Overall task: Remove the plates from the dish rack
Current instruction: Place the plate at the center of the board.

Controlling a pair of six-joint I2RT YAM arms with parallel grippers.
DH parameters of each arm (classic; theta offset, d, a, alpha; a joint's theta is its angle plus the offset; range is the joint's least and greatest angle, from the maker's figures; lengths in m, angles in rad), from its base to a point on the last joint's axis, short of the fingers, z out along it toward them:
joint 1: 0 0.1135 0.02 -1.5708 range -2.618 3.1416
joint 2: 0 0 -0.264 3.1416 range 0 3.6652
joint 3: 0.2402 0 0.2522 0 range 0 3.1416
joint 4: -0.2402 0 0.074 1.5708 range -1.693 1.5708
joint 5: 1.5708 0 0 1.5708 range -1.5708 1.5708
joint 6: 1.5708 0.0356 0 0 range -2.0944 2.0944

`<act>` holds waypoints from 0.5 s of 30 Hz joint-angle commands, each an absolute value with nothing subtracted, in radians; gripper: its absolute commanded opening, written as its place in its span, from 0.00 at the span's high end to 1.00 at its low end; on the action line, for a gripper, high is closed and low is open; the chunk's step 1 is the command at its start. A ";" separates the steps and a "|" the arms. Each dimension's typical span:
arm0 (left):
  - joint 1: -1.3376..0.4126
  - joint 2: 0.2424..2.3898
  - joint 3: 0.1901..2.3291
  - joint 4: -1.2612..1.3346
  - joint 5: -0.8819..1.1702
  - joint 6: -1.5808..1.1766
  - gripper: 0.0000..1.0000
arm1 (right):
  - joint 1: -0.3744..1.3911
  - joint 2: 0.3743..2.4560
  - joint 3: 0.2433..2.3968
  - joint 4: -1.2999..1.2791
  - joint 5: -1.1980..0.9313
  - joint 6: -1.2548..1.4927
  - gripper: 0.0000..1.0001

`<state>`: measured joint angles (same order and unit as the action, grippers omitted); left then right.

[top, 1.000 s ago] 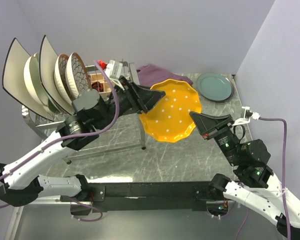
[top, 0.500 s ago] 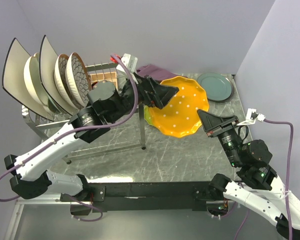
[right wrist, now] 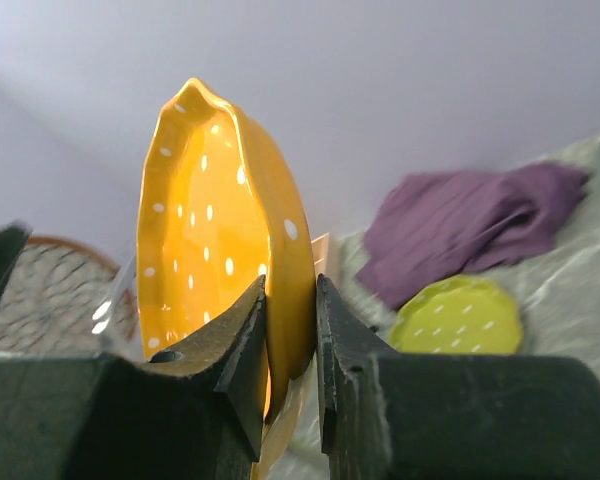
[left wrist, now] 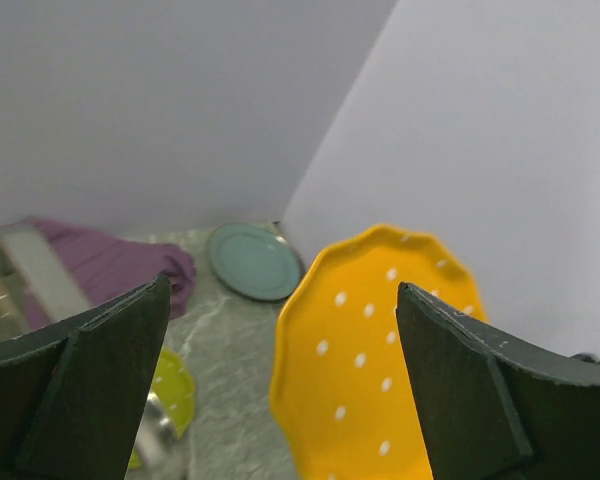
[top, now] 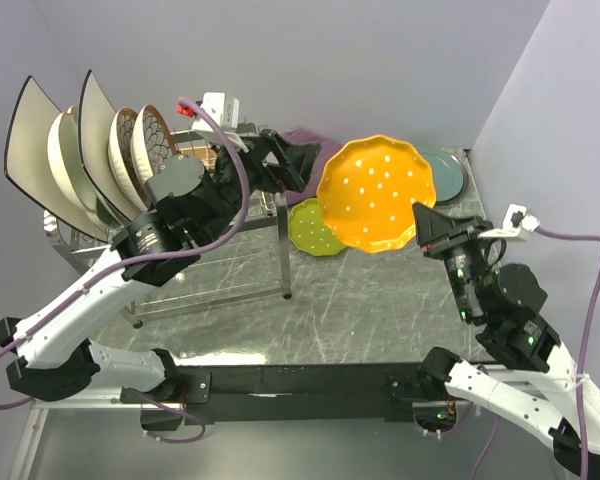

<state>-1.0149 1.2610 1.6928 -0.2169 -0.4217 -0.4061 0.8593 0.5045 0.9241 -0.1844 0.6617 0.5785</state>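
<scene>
The orange dotted scalloped plate hangs tilted on edge above the table, with my right gripper shut on its lower right rim. The right wrist view shows that rim pinched between the right gripper jaws. My left gripper stands wide open just left of the plate, touching nothing. In the left wrist view the plate shows beyond the left gripper. Several plates stand upright in the dish rack at the left. A lime-yellow plate and a teal-green plate lie on the table.
A purple cloth is bunched at the back, behind the left gripper. The rack's steel legs stand left of the lime-yellow plate. Walls close in at the back and right. The marble tabletop stretches in front of the plates.
My left gripper opened, let go of the orange plate and drew back towards the rack. My right gripper moved the plate back to the right, uncovering the lime-yellow plate.
</scene>
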 commanded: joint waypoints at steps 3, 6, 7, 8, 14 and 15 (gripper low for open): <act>-1.019 1.174 1.635 -0.311 -0.525 -0.334 0.01 | 0.738 0.681 1.101 -0.047 0.628 0.531 1.00; -1.019 1.147 1.611 -0.334 -0.497 -0.334 0.01 | 0.586 0.762 1.097 -0.055 0.467 0.592 1.00; -1.019 1.126 1.589 -0.334 -0.486 -0.336 0.01 | 0.512 0.787 1.094 -0.054 0.428 0.615 1.00; -1.019 1.112 1.576 -0.331 -0.474 -0.342 0.00 | 0.483 0.811 1.077 -0.043 0.384 0.626 1.00; -1.019 0.979 1.393 -0.224 -0.342 -0.386 0.01 | 0.315 1.023 0.957 0.104 0.108 0.724 1.00; -1.020 0.965 1.373 -0.207 -0.338 -0.388 0.01 | 0.307 1.079 0.947 0.123 0.082 0.729 1.00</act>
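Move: The right hand still holds the yellow plate. The green plate at the board's center lies about 27 cm ahead of this hand, 14 cm left and 40 cm below. The purple cloth is roughly 20 cm beyond the green plate, level with it sideways; the teal plate lies some 46 cm ahead of the hand and 19 cm right. From the empty left hand the green plate is around 23 cm ahead, 6 cm right and 53 cm below. Forward with gathering speed, the right hand carries the pinched yellow plate some 14 cm out towards the green plate, rising a touch, then sinking about 9 cm while the wrist tips down some 15 degrees and its left side dips. The left hand, already free and wide open, sinks about 5 cm and draws left and finally back, away from the plate. ##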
